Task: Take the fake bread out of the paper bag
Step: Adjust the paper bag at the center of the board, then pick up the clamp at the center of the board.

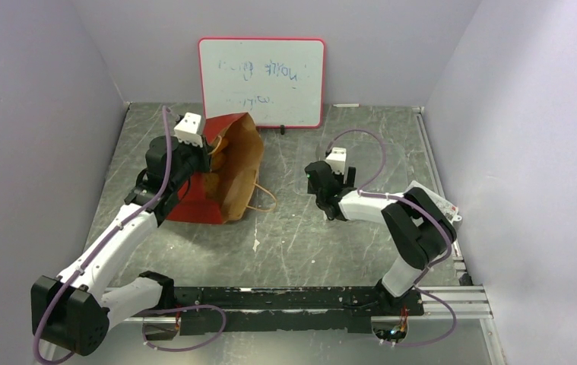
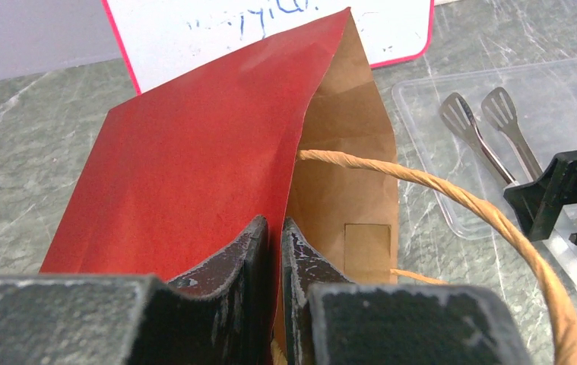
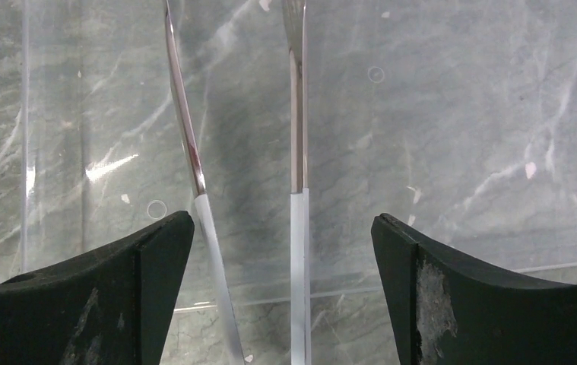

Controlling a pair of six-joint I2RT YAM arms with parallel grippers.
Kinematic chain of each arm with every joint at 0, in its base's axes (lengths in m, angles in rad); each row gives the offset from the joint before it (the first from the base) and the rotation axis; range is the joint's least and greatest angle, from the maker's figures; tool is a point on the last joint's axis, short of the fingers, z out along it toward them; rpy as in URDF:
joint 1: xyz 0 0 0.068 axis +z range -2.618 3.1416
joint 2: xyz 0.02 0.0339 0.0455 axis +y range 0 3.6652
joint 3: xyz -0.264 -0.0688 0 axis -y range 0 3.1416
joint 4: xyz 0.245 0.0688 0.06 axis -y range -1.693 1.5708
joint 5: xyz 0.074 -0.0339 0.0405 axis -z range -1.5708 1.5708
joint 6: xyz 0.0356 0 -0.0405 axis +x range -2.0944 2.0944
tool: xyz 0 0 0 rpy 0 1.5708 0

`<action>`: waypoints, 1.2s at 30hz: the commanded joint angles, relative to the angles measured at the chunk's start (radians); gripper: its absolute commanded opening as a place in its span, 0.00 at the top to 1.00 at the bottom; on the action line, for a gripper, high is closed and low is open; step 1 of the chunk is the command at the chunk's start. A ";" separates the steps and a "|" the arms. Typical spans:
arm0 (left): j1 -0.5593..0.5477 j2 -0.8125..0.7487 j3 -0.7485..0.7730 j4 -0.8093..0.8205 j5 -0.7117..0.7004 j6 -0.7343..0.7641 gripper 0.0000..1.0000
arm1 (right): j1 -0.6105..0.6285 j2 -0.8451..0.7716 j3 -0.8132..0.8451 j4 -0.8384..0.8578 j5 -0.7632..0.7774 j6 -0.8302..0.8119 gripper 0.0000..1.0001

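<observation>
The paper bag (image 1: 228, 171) lies tipped on the table left of centre, red outside and brown inside, its mouth turned toward the right. My left gripper (image 2: 274, 224) is shut on the top edge of the bag's red wall (image 2: 194, 152), holding the mouth up. An orange-tan loop handle (image 2: 452, 190) arcs out of the mouth. The fake bread shows inside. My right gripper (image 3: 281, 243) stands open, pointing down over metal tongs (image 3: 296, 122), whose two arms pass between its fingers untouched.
The tongs (image 2: 475, 129) lie in a clear plastic tray (image 2: 566, 84) right of the bag. A red-framed whiteboard (image 1: 262, 80) leans against the back wall. A second handle loop (image 1: 264, 199) lies on the table by the bag.
</observation>
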 commanded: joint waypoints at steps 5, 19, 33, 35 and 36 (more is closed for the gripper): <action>-0.005 -0.012 -0.012 0.046 0.042 0.021 0.93 | -0.001 0.065 0.034 0.090 0.007 -0.023 0.15; -0.005 -0.009 -0.015 0.043 0.039 0.020 0.93 | -0.022 0.084 0.031 0.127 -0.003 -0.010 0.38; -0.005 -0.024 -0.012 0.034 0.027 0.022 0.93 | -0.031 0.048 0.001 0.137 -0.050 -0.013 0.52; -0.005 -0.025 -0.016 0.032 0.025 0.023 0.93 | -0.031 0.022 -0.011 0.143 -0.067 -0.021 0.54; -0.005 -0.025 -0.017 0.033 0.024 0.024 0.93 | -0.031 0.008 -0.016 0.143 -0.072 -0.023 0.54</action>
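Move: The open right hand straddles the tongs. Their middle lies about 3 cm ahead, 1 cm to its left and some 2 cm below. Under them is the clear tray, its middle roughly 7 cm ahead, 6 cm right and 4 cm below. The paper bag hangs about 23 cm left, 2 cm back and 8 cm above. From the left hand, which pinches the bag's rim, the tongs are roughly 24 cm right, 4 cm out and 22 cm below. Forward by some 2 cm and down about 1 cm, drifting slightly left, the right hand settles around the front of the tongs' white handles, then stays there as its fingers go from nearly wide open to about half. The pads come against the outer sides of both arms and squeeze them inward. The left hand holds still, keeping its pinch on the paper bag's rim. ##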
